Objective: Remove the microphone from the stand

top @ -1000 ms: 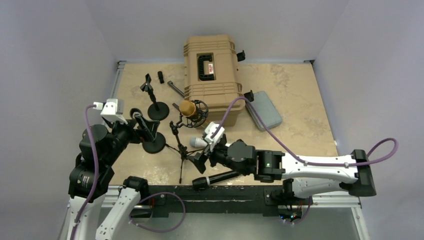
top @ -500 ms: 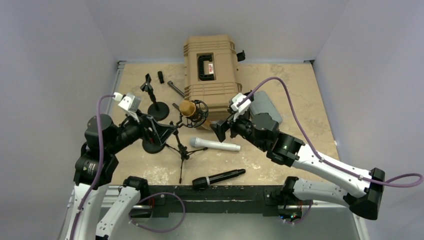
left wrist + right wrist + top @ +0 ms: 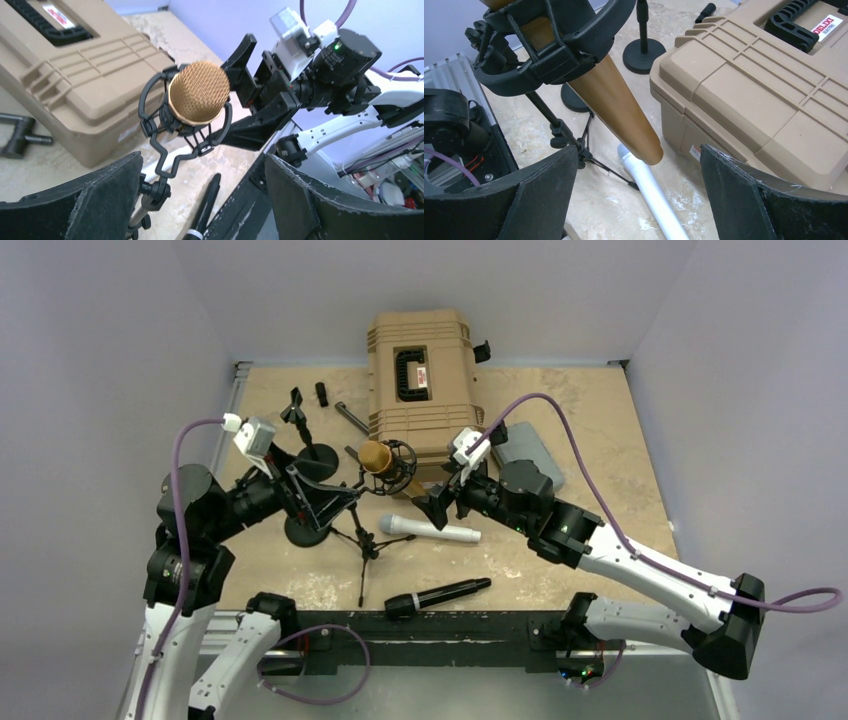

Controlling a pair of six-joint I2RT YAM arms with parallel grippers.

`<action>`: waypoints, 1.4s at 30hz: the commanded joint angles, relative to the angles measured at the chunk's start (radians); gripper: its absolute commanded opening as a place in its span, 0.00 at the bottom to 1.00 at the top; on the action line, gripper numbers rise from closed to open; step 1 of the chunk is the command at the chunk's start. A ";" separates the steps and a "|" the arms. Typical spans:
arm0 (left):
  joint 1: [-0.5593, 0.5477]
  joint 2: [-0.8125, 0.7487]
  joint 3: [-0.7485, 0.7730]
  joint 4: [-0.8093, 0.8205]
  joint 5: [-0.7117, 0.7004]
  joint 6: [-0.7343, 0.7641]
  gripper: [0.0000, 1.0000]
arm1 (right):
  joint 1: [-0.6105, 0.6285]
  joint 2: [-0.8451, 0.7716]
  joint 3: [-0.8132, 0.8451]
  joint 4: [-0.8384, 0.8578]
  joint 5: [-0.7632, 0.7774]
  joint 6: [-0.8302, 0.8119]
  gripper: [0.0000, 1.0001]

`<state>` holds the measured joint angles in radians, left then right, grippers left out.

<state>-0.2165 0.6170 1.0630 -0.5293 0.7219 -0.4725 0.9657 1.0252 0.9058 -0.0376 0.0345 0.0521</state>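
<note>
A gold microphone (image 3: 377, 456) sits in a black shock mount (image 3: 398, 466) on a black tripod stand (image 3: 363, 538). My left gripper (image 3: 338, 502) is open, just left of the stand's pole. In the left wrist view the microphone's mesh head (image 3: 199, 92) stands above my open left gripper (image 3: 200, 200). My right gripper (image 3: 434, 504) is open, just right of the microphone's tail. In the right wrist view the gold body (image 3: 616, 107) slants down and its tail ends above my open right gripper (image 3: 639, 195), touching neither finger.
A white microphone (image 3: 430, 530) lies on the table under the right gripper and shows in the right wrist view (image 3: 659, 200). A black microphone (image 3: 437, 597) lies near the front edge. A tan case (image 3: 420, 380), a grey pouch (image 3: 530, 460) and two round-based stands (image 3: 318, 460) (image 3: 305, 531) are nearby.
My right gripper left the white microphone on the table and swung back to the gold microphone's tail. My left gripper moved right toward the tripod stand.
</note>
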 commanded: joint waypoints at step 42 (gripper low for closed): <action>-0.449 0.237 0.247 -0.025 -0.566 0.126 0.21 | -0.002 -0.124 -0.054 0.015 0.098 0.092 0.86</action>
<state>-0.6582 0.8650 1.2198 -0.5415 0.1493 -0.4007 0.9657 0.9081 0.8577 -0.0528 0.1139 0.1375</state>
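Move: Ahead and to the left hand's right, the gold microphone's head sits some 6 cm forward and 5 cm right, about level with the open fingers. The shock mount around its body is roughly 6 cm ahead, 8 cm right and 4 cm lower; the white microphone lies on the table about 8 cm ahead, 17 cm right and 34 cm below. From the right hand, the head is some 4 cm ahead, 10 cm left and 8 cm higher. Rising about 2 cm first, the left hand then swings forward and right some 6.5 cm while sinking back to its starting height, turning slightly, until its fingertips are either side of the microphone's head; they close to about half open and pinch it, the grip effort climbing. The right hand, open and empty, eases right 2.5 cm and ends slightly higher. ##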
